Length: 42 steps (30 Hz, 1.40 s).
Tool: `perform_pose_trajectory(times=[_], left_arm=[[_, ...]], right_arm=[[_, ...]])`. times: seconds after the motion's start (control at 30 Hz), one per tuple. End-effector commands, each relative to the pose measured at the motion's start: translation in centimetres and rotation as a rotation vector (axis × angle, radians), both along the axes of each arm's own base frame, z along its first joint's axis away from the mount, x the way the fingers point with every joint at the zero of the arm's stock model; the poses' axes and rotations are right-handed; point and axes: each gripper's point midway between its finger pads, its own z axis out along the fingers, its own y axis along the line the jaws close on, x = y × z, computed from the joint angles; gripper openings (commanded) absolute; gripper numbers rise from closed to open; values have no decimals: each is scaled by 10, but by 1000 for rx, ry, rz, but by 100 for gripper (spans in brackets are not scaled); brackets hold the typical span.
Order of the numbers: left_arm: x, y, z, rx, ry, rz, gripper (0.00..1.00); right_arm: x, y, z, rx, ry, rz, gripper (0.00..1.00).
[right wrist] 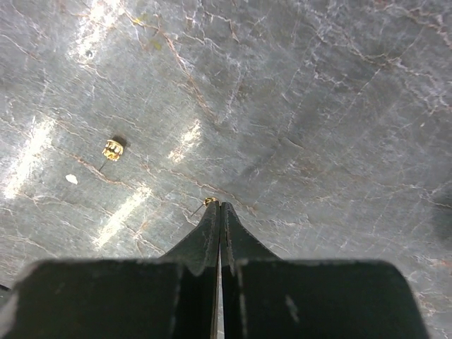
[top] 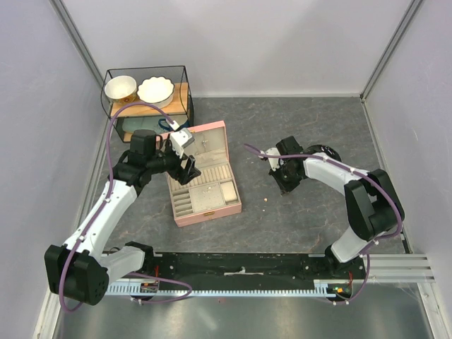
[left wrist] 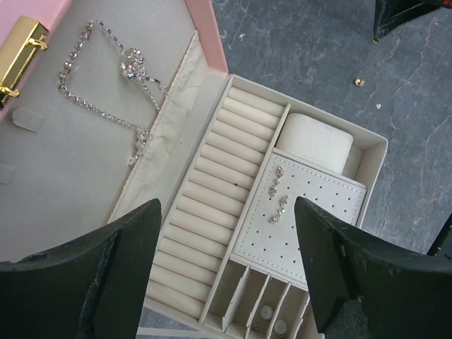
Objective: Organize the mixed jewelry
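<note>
The pink jewelry box (top: 209,215) lies open. My left gripper (top: 185,161) hovers open and empty over it. In the left wrist view (left wrist: 227,205) a silvery crystal chain (left wrist: 106,92) lies in the lid. Small crystal earrings (left wrist: 278,200) sit on the perforated pad. My right gripper (top: 282,181) is low over the table to the right of the box. Its jaws are pressed together, with a tiny gold stud (right wrist: 210,201) pinched at the very tip (right wrist: 219,204). A second gold piece (right wrist: 112,149) lies loose on the table nearby; it also shows in the top view (top: 265,205).
A black wire-frame shelf (top: 185,85) with two white bowls stands at the back left. A black round stand (top: 323,151) sits behind my right arm. Grey walls close in both sides. The box has ring rolls (left wrist: 212,212) and small slots (left wrist: 272,311).
</note>
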Motion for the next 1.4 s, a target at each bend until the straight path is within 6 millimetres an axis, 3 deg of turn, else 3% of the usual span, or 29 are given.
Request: perform_pose_trajectory(times=[0.0,0.13,0.23,0.43,0.47,0.67,0.73,0.9,0.97,1.07,1.1,1.37], left_arm=[[2,-4,12,-9,-78,-40,83],[0,-6,12,-17,-78,-51,83],[-2,-13,15,-53,-79,-83,83],[-5,-39,32,-187,-111,-178,82],[-5,-42,32,-201,-103,-177,82],[-1,-62,46,-230,-189,-192,81],[4,-67,59,-258,-254,-195,81],[15,-78,83,-312,-365,-189,81],[20,-81,96,-334,-446,-192,81],[27,-86,98,-326,-538,-195,81],[27,-89,108,-344,-605,-209,81],[25,-90,109,-367,-775,-222,83]], right_arm=[[13,8,27,45,-68,19,0],[11,11,33,61,-68,30,0],[17,19,52,103,-93,47,0],[35,63,135,329,-173,135,0],[37,75,158,398,-190,168,0],[33,118,224,655,-176,264,0],[32,130,231,719,-123,266,0],[28,154,270,894,-59,326,0],[29,159,279,938,-45,331,0],[26,166,286,998,2,360,0],[26,167,287,1011,25,347,0],[33,174,314,1136,94,363,0]])
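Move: From the left hand, the gold earring already pinched in the right fingertips lies about 30 cm to the right, level in forward reach and some 17 cm below; the jewelry box tray is only about 4 cm right and 16 cm below, and the open lid 13 cm ahead, 4 cm right. From the right hand, the open left gripper is about 30 cm left, 17 cm higher, straight across; the loose earring lies 6 cm left, 3 cm back, on the table. Keeping the tiny gold earring pinched in its shut fingertips, the right hand carries it up about 27 cm and some 17 cm left towards the left gripper, rolling nearly 60 degrees so the downward fingers swing round to point left. The left hand comes to meet it with its fingers staying wide open, going about 9 cm right, then also rising some 7 cm, and tipping up so the fingers level out at the box's right edge, a few centimetres short of the right fingertips. ##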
